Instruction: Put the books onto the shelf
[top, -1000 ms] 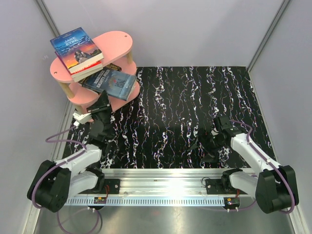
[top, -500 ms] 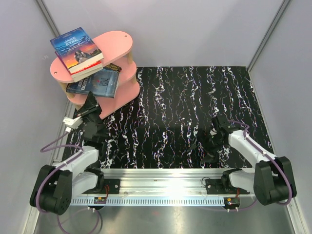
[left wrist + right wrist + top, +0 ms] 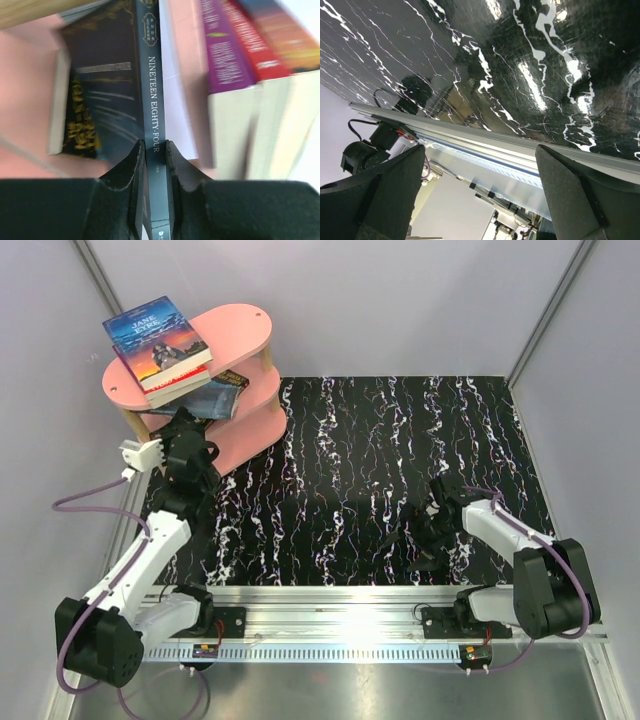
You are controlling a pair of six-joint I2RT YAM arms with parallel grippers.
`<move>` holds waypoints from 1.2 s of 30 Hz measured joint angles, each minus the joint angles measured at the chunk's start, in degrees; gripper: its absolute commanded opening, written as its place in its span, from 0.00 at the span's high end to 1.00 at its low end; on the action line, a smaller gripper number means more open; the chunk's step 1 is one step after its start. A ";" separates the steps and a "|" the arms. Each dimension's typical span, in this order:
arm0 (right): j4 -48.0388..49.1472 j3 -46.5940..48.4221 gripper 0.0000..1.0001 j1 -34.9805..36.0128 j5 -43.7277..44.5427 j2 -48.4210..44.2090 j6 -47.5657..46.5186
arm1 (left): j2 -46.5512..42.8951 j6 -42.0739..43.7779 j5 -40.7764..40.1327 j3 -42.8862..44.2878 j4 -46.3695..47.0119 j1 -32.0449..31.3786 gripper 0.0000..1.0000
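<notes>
The pink shelf [image 3: 240, 330] stands at the far left of the table. On its top board lies a stack with blue "Jane Eyre" [image 3: 155, 335] uppermost. The left wrist view shows that stack as purple [image 3: 222, 55], red [image 3: 250, 40] and blue [image 3: 285, 35] books. My left gripper [image 3: 185, 435] is at the middle tier, shut on the spine of the dark blue "Nineteen Eighty-Four" [image 3: 152, 100]. That book [image 3: 210, 400] lies mostly under the top board, on a dark book with yellow lettering [image 3: 95, 110]. My right gripper [image 3: 415, 540] hangs open and empty over the mat.
A black marbled mat [image 3: 380, 460] covers the table and grey walls close it in. The metal rail [image 3: 520, 150] holding the arm bases runs along the near edge. A pale wooden shelf post [image 3: 268, 362] stands just right of the books.
My left arm has stretched toward the shelf and pushed "Nineteen Eighty-Four" deeper onto the middle tier. The right gripper has barely moved.
</notes>
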 measured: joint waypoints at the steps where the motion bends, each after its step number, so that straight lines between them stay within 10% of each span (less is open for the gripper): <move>1: 0.24 0.00 0.00 0.00 0.00 0.24 0.09 | 0.13 -1.05 -0.04 0.04 -1.62 -0.20 1.00; 24: 1.07 0.74 0.00 0.00 0.15 3.65 -0.83 | 13.77 -17.18 -2.64 1.01 -7.06 -4.85 0.75; 31: -0.20 3.72 0.00 0.00 0.72 4.94 -2.12 | 19.34 -24.87 -4.22 7.93 -13.49 -4.85 0.59; 36: -0.44 5.29 0.00 0.00 0.79 6.69 -2.71 | 23.52 -28.52 -4.59 12.11 -15.61 -4.85 0.24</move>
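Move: The left hand still grips Nineteen Eighty-Four by its spine; its resting place on the middle shelf lies about 11 cm ahead, 7 cm right and 10 cm below. The Treehouse book already there is some 10 cm ahead, 7 cm right and 13 cm down; the Jane Eyre stack stands roughly 8 cm ahead, 2 cm left and 8 cm above. From the idle right hand that resting place is about 32 cm ahead, 37 cm left and 18 cm up. The left hand lowers Nineteen Eighty-Four about 9 cm while easing right, then pushes forward, fingers opening to release it. ##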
